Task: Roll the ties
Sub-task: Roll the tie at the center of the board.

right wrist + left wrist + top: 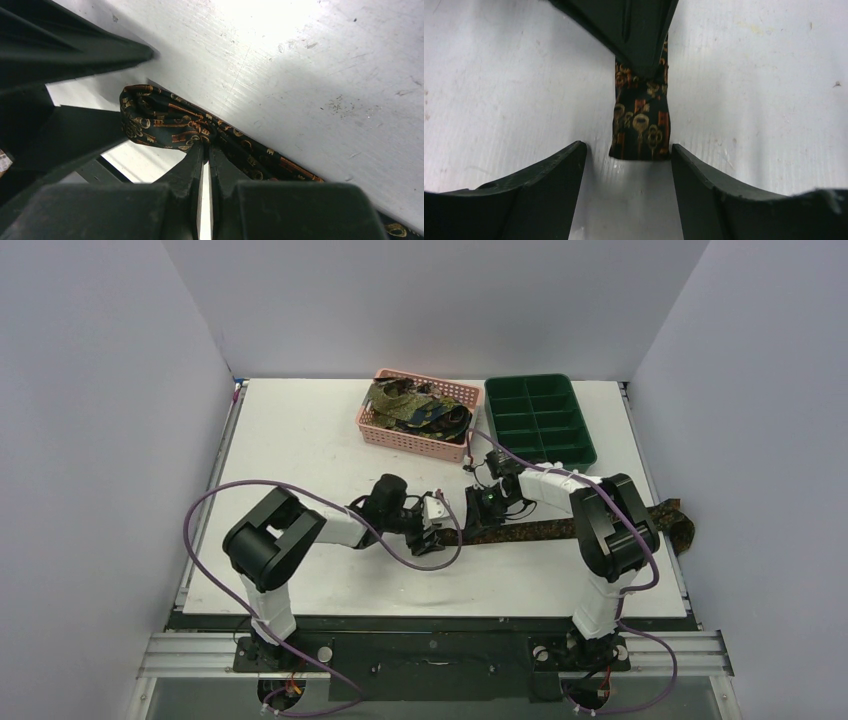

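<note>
A dark tie [545, 531] with gold and orange motifs lies flat across the table, and its far end hangs over the right edge. My right gripper [206, 146] is shut on the tie [160, 117] a short way back from its near end, and the fabric bunches at the fingertips. The left gripper [629, 152] stands open and faces the right one. The tie's cut end [641, 127] lies flat just between its tips, close against the right finger [714, 190]. More ties [415, 405] are heaped in the pink basket.
The pink mesh basket [372, 428] stands at the back centre. A dark green compartment tray [489, 400] sits beside it on the right. White walls close in the table on three sides. The two grippers [437, 537] [482, 523] sit close together at mid-table.
</note>
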`<state>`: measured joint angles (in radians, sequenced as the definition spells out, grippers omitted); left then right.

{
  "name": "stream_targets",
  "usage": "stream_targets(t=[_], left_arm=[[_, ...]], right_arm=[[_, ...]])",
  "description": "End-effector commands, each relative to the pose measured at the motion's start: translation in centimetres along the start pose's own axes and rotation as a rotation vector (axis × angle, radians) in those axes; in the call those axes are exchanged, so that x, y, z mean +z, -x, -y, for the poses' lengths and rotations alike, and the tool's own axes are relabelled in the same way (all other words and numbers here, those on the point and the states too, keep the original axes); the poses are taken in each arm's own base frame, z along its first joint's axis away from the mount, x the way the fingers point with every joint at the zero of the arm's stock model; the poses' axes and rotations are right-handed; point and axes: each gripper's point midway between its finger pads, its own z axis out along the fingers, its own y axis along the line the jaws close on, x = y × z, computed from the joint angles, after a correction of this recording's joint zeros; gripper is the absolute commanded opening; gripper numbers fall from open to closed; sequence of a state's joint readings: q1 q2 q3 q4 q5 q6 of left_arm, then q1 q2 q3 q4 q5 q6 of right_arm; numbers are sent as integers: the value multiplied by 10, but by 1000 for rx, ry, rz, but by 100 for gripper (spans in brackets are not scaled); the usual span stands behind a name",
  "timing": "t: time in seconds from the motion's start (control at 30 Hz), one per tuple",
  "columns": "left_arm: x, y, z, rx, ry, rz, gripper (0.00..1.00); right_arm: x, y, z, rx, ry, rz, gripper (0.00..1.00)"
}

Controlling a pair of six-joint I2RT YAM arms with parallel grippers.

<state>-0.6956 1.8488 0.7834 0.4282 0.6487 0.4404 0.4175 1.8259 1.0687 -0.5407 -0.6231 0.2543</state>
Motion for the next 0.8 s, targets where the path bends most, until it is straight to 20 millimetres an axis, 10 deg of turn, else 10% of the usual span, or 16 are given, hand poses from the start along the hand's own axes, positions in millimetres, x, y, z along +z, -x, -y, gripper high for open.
stream_targets(t=[0.0,0.43,0.77], left_arm=[[-18,-24,7,-78,18,-76,61],[3,-15,5,-37,0,-46,60],[6,32,9,-65,-31,59,33]], right_arm=[[0,-7,25,-24,-103,-34,0],[5,-10,34,-29,-129,-59,0],[10,-11,38,-31,-135,-67,0]])
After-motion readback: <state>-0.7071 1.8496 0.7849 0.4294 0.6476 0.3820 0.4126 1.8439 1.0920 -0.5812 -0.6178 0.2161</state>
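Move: The tie's folded end lies between the left hand's open fingertips, its middle about 2 cm to the hand's right, level fore and aft and barely 1 cm below. The pink basket is some 31 cm ahead of the left hand and 5 cm to its left; the green tray is about 29 cm ahead and 20 cm to its right. From the right hand, still pinching the tie, that end is some 3 cm to the left, 1 cm back and 1 cm lower. The tie's folded end is closed on from both edges by the left fingers, which narrow from a bit over half open to about a third. First the left hand backs off some 1.5 cm to its left, then comes back right about 2 cm, towards the right hand, fingers shutting as it arrives. The right hand stays shut on the tie, holding it nearly still. ##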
